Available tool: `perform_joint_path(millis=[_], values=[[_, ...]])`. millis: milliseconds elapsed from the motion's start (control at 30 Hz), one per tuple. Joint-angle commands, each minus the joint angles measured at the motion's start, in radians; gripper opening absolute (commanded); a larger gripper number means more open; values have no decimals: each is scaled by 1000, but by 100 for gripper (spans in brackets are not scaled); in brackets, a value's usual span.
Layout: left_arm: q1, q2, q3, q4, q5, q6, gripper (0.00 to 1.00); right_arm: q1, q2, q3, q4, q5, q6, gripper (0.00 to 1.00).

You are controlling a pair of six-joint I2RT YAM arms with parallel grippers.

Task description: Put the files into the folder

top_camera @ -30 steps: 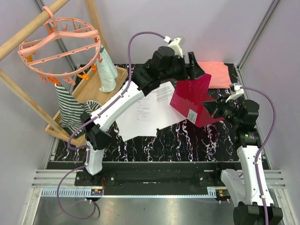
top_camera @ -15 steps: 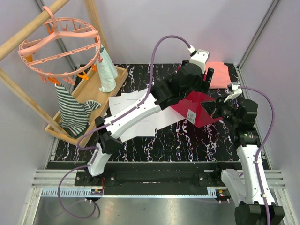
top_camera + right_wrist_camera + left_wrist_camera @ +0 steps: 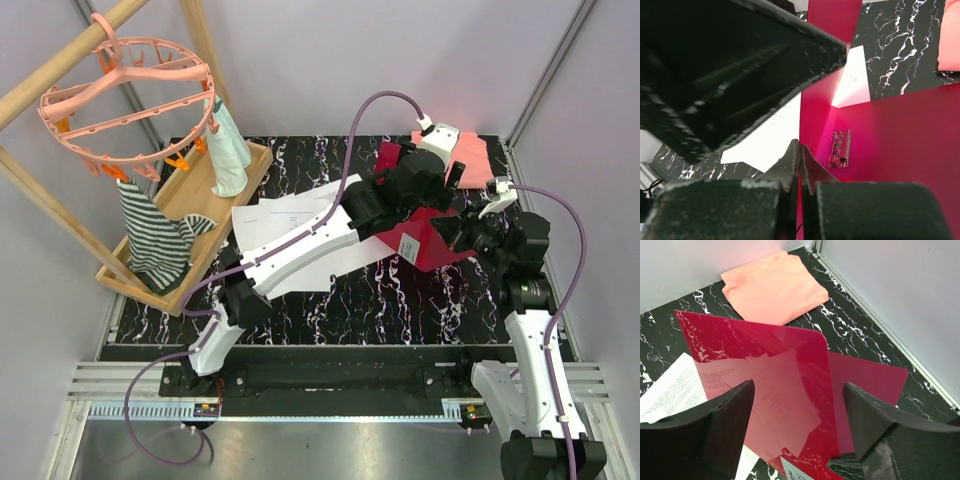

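Note:
The dark red folder [image 3: 425,240] lies open at the table's right, its cover [image 3: 765,385] standing nearly upright and its back half [image 3: 865,390] flat. My right gripper [image 3: 800,145] is shut on the cover's edge and holds it up [image 3: 452,232]. A metal clip [image 3: 840,149] shows inside. The files [image 3: 290,232], white printed sheets, lie left of the folder, one corner showing through the cover [image 3: 670,390]. My left gripper [image 3: 797,385] hangs open above the cover's top edge, holding nothing [image 3: 448,178].
A salmon-pink folded cloth [image 3: 775,285] lies at the back right corner, beyond the folder. A wooden tray [image 3: 190,195] with striped and pale garments stands at the left under a pink hanger ring [image 3: 125,100]. A metal wall frame [image 3: 880,320] edges the table's right side.
My left arm has come down a little and turned its gripper, staying near the cover's top edge. The cover reaches higher in the top view. The right gripper has kept its pinch.

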Motion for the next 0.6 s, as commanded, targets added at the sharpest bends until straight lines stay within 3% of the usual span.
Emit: perform_joint_path(millis=[0, 333, 467, 567], values=[[-6, 3, 29, 54, -37, 19, 69, 15, -22, 25, 34, 11, -9, 0], [-18, 21, 27, 95, -39, 70, 41, 19, -6, 26, 38, 23, 2, 0], [-18, 12, 26, 106, -43, 79, 22, 21, 4, 46, 13, 62, 21, 0], [-26, -15, -9, 144, -66, 98, 18, 21, 11, 60, 15, 94, 67, 5]])
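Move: The upper stretch of the folder's raised flap edge stands almost between the open left fingers, about 2 cm to the right and a touch below. The right gripper is some 6 cm back, 4 cm left and 6 cm lower. The papers lie roughly 30 cm left and 5 cm ahead, the pink cloth about 27 cm ahead and 10 cm right, both some 30 cm down. From the right hand that edge is about 5 cm ahead, 4 cm right and 5 cm up. Shut the left gripper around the upper part of the folder's raised flap edge, from about three-quarters open down to a fifth, easing the hand only about 1 cm to the right as the fingertips come in on the red sheet from both sides; a dip of under a centimetre is made good again. Keep the right gripper still, its closed fingers pinching the same flap lower down. ##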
